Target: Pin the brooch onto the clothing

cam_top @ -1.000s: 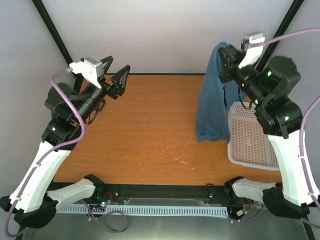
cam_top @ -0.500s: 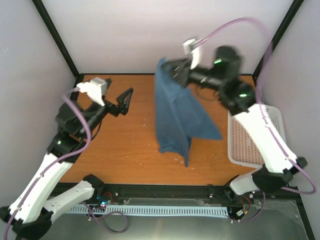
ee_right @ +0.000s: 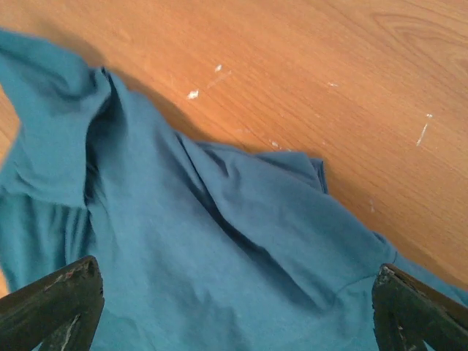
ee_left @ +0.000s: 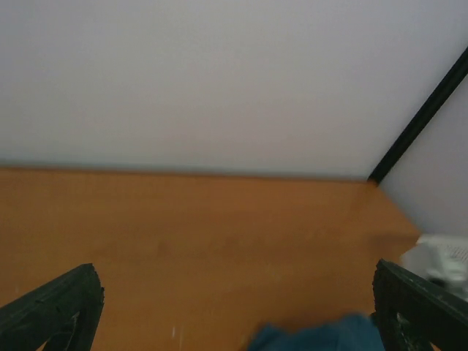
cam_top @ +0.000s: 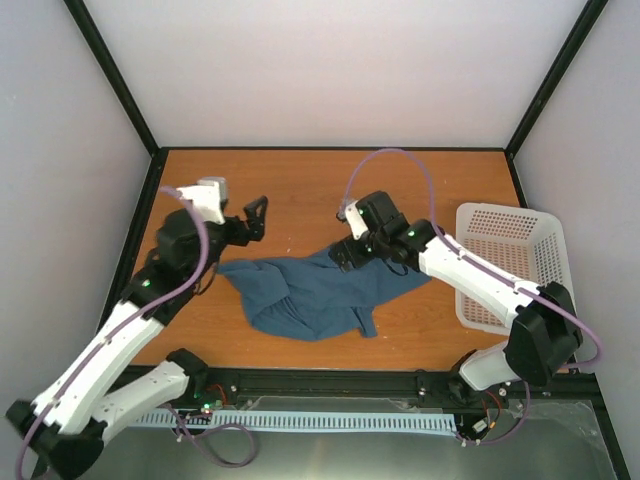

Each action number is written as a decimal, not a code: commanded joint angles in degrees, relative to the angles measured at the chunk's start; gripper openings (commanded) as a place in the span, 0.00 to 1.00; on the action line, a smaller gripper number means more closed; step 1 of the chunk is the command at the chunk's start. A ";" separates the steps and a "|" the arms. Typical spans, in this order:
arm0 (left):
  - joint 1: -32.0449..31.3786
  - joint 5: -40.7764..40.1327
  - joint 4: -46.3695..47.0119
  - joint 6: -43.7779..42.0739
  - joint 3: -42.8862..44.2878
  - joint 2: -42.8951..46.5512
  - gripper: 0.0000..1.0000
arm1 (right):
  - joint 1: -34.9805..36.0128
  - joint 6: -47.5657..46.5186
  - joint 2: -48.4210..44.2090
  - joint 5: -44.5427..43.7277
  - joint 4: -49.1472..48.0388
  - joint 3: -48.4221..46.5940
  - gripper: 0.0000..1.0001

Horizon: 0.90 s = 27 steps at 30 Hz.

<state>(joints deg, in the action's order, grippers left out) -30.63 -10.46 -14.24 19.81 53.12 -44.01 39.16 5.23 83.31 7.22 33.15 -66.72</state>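
The clothing (cam_top: 310,295), a dark teal T-shirt, lies crumpled on the wooden table, in the middle toward the front. My right gripper (cam_top: 345,255) hovers over its far right edge. In the right wrist view the right gripper (ee_right: 235,292) is open, its fingers wide apart above the rumpled clothing (ee_right: 219,248) and holding nothing. My left gripper (cam_top: 252,220) hangs open just past the shirt's far left corner. In the left wrist view the left gripper (ee_left: 235,281) has only bare table between its fingers, with a strip of clothing (ee_left: 322,335) at the bottom edge. The brooch is out of view.
A white mesh basket (cam_top: 500,212) stands at the table's right side, and shows blurred as the basket (ee_left: 442,256) in the left wrist view. Black frame posts rise at the back corners, and pale walls close in the table.
My right arm swung the shirt from above the basket down to the middle of the table and let go, its jaws now open. My left arm came lower and inward.
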 commanded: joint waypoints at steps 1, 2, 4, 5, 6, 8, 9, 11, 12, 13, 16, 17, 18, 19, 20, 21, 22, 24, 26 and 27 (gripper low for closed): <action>0.22 0.91 -8.38 10.54 -1.71 -8.38 1.00 | 4.58 -13.01 -0.30 -3.53 -1.45 6.00 0.96; 0.22 0.53 -9.77 13.60 -2.37 -10.06 1.00 | 5.55 -15.28 -0.33 -1.29 -2.07 7.20 0.91; 0.22 -1.17 -12.67 19.34 -4.23 -12.44 1.00 | 7.53 -19.48 -0.47 -0.17 -4.83 10.65 0.89; 0.23 -1.58 -13.23 21.35 -5.62 -13.01 1.00 | 8.68 -21.35 0.08 -0.23 -5.23 11.36 0.87; 0.30 -1.47 -13.15 22.31 -7.27 -13.15 1.00 | 9.88 -22.90 0.96 -0.72 -5.49 11.35 0.84; 0.31 -1.40 -12.89 23.87 -9.98 -12.33 1.00 | 12.07 -26.44 2.41 -1.04 -6.28 12.65 0.77; 0.31 -1.42 -12.68 24.51 -11.11 -11.65 1.00 | 13.17 -27.72 2.93 -1.80 -7.46 14.16 0.76; 0.35 -1.03 -11.75 25.03 -13.10 -8.88 1.00 | 15.83 -29.99 3.84 -4.42 -10.10 17.12 0.75; 0.32 -1.01 -11.24 25.27 -13.89 -7.57 1.00 | 17.03 -30.80 4.26 -6.41 -11.62 18.36 0.76; 0.31 -1.04 -10.65 25.34 -14.67 -6.30 1.00 | 18.29 -31.48 4.70 -8.89 -13.58 19.48 0.77; 0.31 -1.08 -9.65 25.26 -16.35 -3.22 1.00 | 20.17 -32.52 6.35 -16.92 -19.91 21.43 0.79; 0.31 -1.12 -9.51 25.01 -16.57 -2.52 1.00 | 20.53 -31.98 7.25 -20.99 -21.74 21.32 0.79; 0.31 -1.29 -9.55 24.78 -16.56 -2.00 1.00 | 20.68 -30.92 7.95 -25.01 -23.29 20.68 0.76; 0.31 -1.49 -9.52 24.44 -16.63 -1.44 1.00 | 20.69 -29.70 8.57 -28.55 -23.59 19.24 0.70; 0.31 -1.63 -9.52 24.14 -16.65 -1.06 1.00 | 20.64 -28.75 9.15 -29.76 -23.07 17.60 0.62; 0.31 -1.74 -9.53 23.86 -16.66 -0.81 1.00 | 20.66 -28.32 9.45 -30.22 -23.04 16.31 0.56; 0.35 -1.95 -9.63 23.58 -16.70 -0.46 1.00 | 20.61 -27.94 9.34 -29.68 -23.25 15.38 0.49; 0.32 -2.18 -9.52 23.42 -16.83 -0.02 1.00 | 20.66 -27.20 6.89 -28.72 -26.11 14.91 0.44; 0.36 -2.06 -9.49 22.97 -16.77 0.26 1.00 | 19.71 -25.60 3.58 -27.16 -29.03 15.71 0.42; 0.32 -1.93 -9.49 22.83 -16.78 0.31 1.00 | 18.51 -24.26 2.08 -25.72 -29.74 15.93 0.32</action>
<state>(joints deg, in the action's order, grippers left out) -30.63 -11.66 -25.02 43.18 36.47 -44.58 59.40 -22.79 91.53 -17.93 11.11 -50.02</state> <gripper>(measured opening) 0.997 0.427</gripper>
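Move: The clothing is spread flat, its middle roughly 16 cm below the right hand, about 5 cm to its left and 2 cm back. Its near edge runs some 11 cm back and 3 cm left of that hand. The white basket stands about 38 cm to the right hand's right and 5 cm ahead, some 13 cm lower. From the high left hand, the clothing's middle is about 14 cm right, 2 cm back and 35 cm down. The clothing is met near its near edge by the open right gripper, which sweeps down about 15 cm and back about 11, turning its fingers to point more steeply down, then closes to under half on a fold and comes up some 4 cm while going forward again. The left hand, wide open, drops about 20 cm towards the clothing's left part, tipping some 30 degrees down, and rises slightly before stopping clear above it. ##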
